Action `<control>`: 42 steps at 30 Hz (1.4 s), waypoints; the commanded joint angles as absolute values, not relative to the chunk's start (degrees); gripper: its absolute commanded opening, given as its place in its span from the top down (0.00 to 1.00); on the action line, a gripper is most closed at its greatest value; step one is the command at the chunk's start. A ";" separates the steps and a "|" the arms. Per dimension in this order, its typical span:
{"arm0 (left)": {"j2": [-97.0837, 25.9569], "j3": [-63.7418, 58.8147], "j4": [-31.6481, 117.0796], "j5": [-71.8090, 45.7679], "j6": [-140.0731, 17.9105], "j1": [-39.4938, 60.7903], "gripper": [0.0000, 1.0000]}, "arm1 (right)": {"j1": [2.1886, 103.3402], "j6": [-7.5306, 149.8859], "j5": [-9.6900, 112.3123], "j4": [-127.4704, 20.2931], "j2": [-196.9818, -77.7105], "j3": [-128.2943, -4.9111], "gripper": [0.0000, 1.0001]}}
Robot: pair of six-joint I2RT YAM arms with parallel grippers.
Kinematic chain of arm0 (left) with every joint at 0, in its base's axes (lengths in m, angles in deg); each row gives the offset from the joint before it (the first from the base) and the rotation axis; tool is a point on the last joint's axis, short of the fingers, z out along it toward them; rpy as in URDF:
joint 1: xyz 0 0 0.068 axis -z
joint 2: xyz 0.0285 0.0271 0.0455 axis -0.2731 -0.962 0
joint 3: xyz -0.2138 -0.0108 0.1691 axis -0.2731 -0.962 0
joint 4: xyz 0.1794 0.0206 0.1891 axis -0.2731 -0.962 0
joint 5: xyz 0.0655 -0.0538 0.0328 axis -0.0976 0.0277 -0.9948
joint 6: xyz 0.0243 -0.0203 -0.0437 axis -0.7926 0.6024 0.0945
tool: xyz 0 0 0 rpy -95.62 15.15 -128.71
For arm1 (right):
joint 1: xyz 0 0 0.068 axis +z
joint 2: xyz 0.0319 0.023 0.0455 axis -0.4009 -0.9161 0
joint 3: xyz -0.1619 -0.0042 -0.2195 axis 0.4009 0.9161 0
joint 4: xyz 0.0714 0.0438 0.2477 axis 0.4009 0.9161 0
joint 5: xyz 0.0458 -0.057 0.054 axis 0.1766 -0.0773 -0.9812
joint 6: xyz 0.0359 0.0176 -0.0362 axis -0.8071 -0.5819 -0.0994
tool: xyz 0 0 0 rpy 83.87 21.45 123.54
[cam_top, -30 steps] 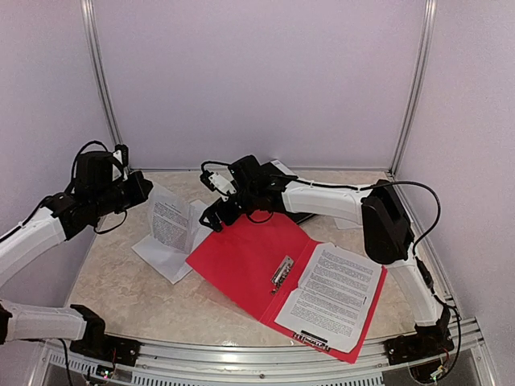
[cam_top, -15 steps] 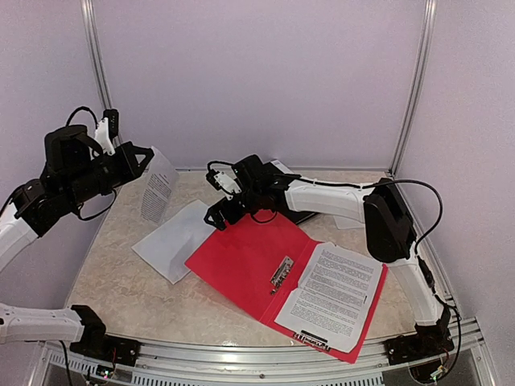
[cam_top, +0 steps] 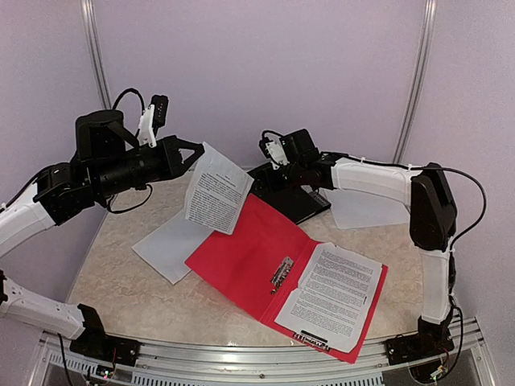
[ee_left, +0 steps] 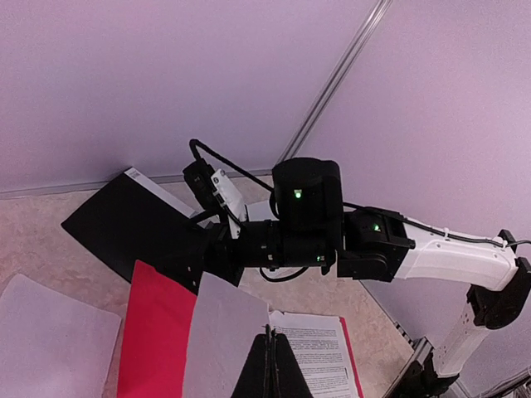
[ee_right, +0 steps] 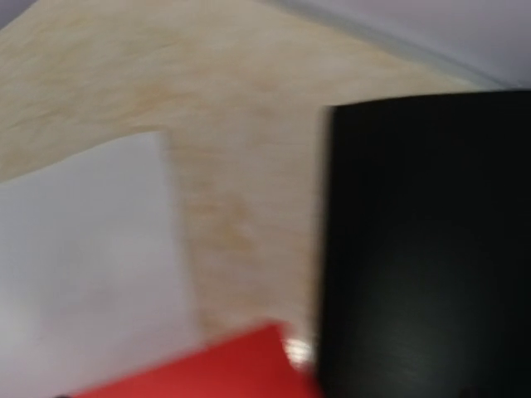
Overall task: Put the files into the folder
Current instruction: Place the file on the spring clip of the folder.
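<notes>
The red folder [cam_top: 241, 257] lies open on the table with a metal clip [cam_top: 282, 273] at its spine and one printed file [cam_top: 331, 293] on its right flap. My left gripper [cam_top: 197, 154] is shut on the top edge of another printed file [cam_top: 217, 191], which hangs in the air over the folder's left flap. In the left wrist view the shut fingertips [ee_left: 270, 352] pinch this sheet [ee_left: 222, 332], with the red folder [ee_left: 158, 332] below. A blank file [cam_top: 165, 245] lies left of the folder. My right gripper [cam_top: 261, 178] hovers open over a black folder [cam_top: 294, 199], holding nothing.
Another white sheet [cam_top: 362, 211] lies at the back right, beside the black folder. The blurred right wrist view shows the black folder [ee_right: 423, 240], a red corner [ee_right: 216, 369] and a white sheet [ee_right: 83, 265]. Enclosure walls and posts ring the table.
My left gripper has lifted the printed sheet up and to the right, over the red folder. My right arm has pulled back from the folder's far corner to above the black folder.
</notes>
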State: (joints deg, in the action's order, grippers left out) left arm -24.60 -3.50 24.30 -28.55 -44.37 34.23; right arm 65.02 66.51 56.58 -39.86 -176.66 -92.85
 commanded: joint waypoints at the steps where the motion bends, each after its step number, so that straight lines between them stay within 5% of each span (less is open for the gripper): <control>1: -25.77 -3.99 26.77 -30.88 -43.35 34.78 1.00 | 62.06 65.82 61.77 -39.45 -170.97 -87.55 0.01; 14: -36.13 -14.78 27.43 -29.80 -36.27 26.73 1.00 | 58.37 70.16 75.45 -33.83 -162.29 -77.81 0.01; 42: -60.78 0.58 19.12 -10.21 -68.15 18.24 1.00 | 58.18 70.37 70.64 -35.94 -161.99 -69.55 0.02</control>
State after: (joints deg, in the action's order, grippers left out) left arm -58.07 -1.71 21.52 -13.51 -65.57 18.61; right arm 58.69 70.46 71.44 -35.44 -163.59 -70.63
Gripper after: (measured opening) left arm 0.002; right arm 0.987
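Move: The spring clip lies some 38 cm below the left hand, which already holds the printed sheet, and about 18 cm to its right and 2 cm back. The clipped pages are 31 cm right and 9 cm back; the blank sheet is 15 cm left and 9 cm ahead, both near 39 cm down. From the right hand the clip is about 21 cm back, 9 cm right and 17 cm down, the black folder 6 cm ahead, 10 cm right and equally low. Bring the left gripper down about 25 cm and some 12 cm forward, lowering the held sheet over the red folder's left half towards the clip; keep the fingers shut, tip the wrist downward and roll its left side up some 30 degrees, then ease slightly right at that height. Meanwhile swing the open right gripper about 15 cm right over the black folder, then sink it some 6 cm. ##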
